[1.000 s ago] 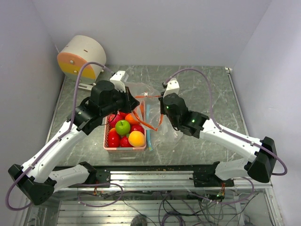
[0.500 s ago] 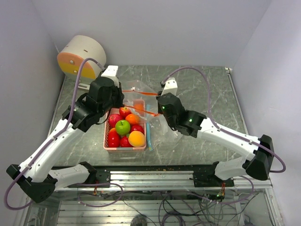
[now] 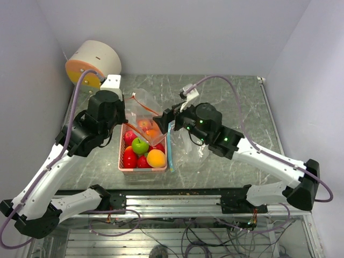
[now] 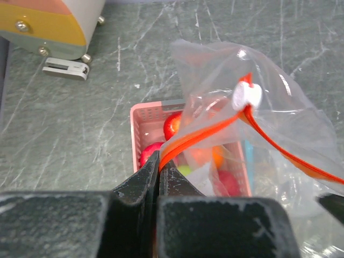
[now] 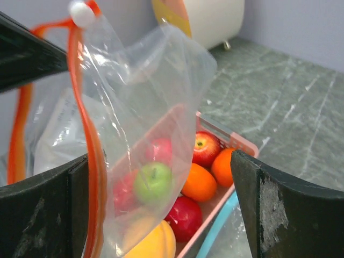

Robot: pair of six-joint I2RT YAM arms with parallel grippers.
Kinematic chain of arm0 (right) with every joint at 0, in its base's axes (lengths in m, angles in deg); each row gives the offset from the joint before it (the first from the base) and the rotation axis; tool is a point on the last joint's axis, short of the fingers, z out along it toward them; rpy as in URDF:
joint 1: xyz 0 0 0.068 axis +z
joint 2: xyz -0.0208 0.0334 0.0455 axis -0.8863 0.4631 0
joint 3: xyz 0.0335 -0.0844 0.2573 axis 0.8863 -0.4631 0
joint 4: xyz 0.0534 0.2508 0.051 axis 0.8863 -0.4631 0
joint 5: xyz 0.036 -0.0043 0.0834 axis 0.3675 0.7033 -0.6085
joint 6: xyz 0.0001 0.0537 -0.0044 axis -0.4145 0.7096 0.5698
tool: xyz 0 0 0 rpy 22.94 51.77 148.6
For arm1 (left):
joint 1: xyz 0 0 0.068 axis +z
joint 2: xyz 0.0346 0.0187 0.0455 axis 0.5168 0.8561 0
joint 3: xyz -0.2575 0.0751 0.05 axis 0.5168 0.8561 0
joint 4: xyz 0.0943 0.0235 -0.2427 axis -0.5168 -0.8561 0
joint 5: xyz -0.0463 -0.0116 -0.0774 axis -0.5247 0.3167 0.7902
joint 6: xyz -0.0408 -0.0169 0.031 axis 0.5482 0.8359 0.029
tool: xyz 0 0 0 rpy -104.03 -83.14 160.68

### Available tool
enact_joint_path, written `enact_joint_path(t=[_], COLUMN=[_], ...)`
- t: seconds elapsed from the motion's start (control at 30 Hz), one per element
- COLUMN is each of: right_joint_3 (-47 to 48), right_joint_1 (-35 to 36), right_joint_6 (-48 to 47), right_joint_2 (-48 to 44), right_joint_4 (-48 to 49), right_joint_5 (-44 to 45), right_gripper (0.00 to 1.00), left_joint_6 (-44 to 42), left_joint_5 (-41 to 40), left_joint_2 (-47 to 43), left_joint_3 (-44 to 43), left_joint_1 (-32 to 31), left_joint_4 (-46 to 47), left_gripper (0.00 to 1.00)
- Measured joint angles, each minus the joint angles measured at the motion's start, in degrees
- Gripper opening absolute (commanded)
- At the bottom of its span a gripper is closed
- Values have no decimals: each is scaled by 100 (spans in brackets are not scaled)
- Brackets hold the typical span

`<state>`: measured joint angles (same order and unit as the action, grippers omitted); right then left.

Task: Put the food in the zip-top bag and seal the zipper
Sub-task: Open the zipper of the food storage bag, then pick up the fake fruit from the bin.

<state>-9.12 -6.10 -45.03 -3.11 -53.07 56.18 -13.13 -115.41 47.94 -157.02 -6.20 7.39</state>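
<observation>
My left gripper [image 4: 159, 158] [image 3: 127, 110] is shut on the end of an orange zipper strip [image 4: 204, 134] of a clear bag [image 4: 258, 118] [image 5: 156, 97]. That bag hangs over the pink basket [image 3: 141, 170] and has a white slider [image 4: 246, 95] [image 5: 81, 13]. The food lies in the basket: a green apple [image 3: 140, 145] [image 5: 153, 183], red apples [image 5: 207, 148], oranges [image 5: 199, 183] and a yellow-orange fruit [image 3: 156, 158]. My right gripper [image 5: 158, 161] [image 3: 165, 116] stands wide open beside the hanging bag, holding nothing. Another clear zip-top bag lies flat to the right of the basket, its teal-blue zipper [image 3: 170, 145] [image 5: 220, 226] along the basket's side.
A round white device with an orange and yellow face [image 3: 92, 64] [image 4: 48, 21] stands at the back left corner. Walls close in the table on the left, back and right. A metal rail [image 3: 177, 199] runs along the near edge.
My right gripper has opened, let go of the orange-strip bag and risen, moving a little to the left. My left gripper has carried its end of the strip left and farther back.
</observation>
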Motion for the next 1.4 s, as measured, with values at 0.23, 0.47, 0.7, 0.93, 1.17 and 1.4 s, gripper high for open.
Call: enact_joint_path(t=[0.23,0.47,0.7,0.93,1.17,1.4], right_joint_3=[-4,-297,-118,-389,-457,-505], right_joint_1=[0,0,0,2,345,874], right_joint_6=[-11,52,203,321,313,363], right_joint_2=[-920,-1626,-857,-256,282,804], right_joint_4=[114,201,-262,-861,-1062,-1318], right_joint_5=[-431,-925,-662,-516,-614,-551], right_gripper=[100,100,100,99,100,100], left_joint_6=[-17,-17,-4,50,258,352], left_joint_5=[-407,-763,-1032,-1556,-1980,-2072], left_joint_2=[-79,-249,-391,-358,-385,-535], left_joint_3=[17,17,-129,-138,-70,96], left_joint_1=[-2,0,0,0,0,0], left_joint_4=[-267,-444,-632,-968,-1327,-1445], left_gripper=[7,7,7,7,7,7])
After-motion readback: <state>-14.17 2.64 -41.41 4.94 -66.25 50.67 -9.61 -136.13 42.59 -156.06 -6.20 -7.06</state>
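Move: The right gripper, open and empty beside the bag mouth, has the yellow peach some 8 cm back, 4 cm to its left and 19 cm below. The green apple lies about 6 cm farther out than the peach and 7 cm to its left; an orange lies about 9 cm straight beyond the peach. The left gripper already pinches the orange zipper, with the basket's middle level ahead, 4 cm to its right and 22 cm below. Lift the open right gripper clear of the bag mouth, up about 9 cm and back, then swing it down past its starting height and farther back towards the yellow peach, tipping the fingers down and keeping them wide open. Meanwhile keep the left pinch on the zipper and draw the bag about 9 cm left and a little back, turning the wrist some 20 degrees counter-clockwise. ##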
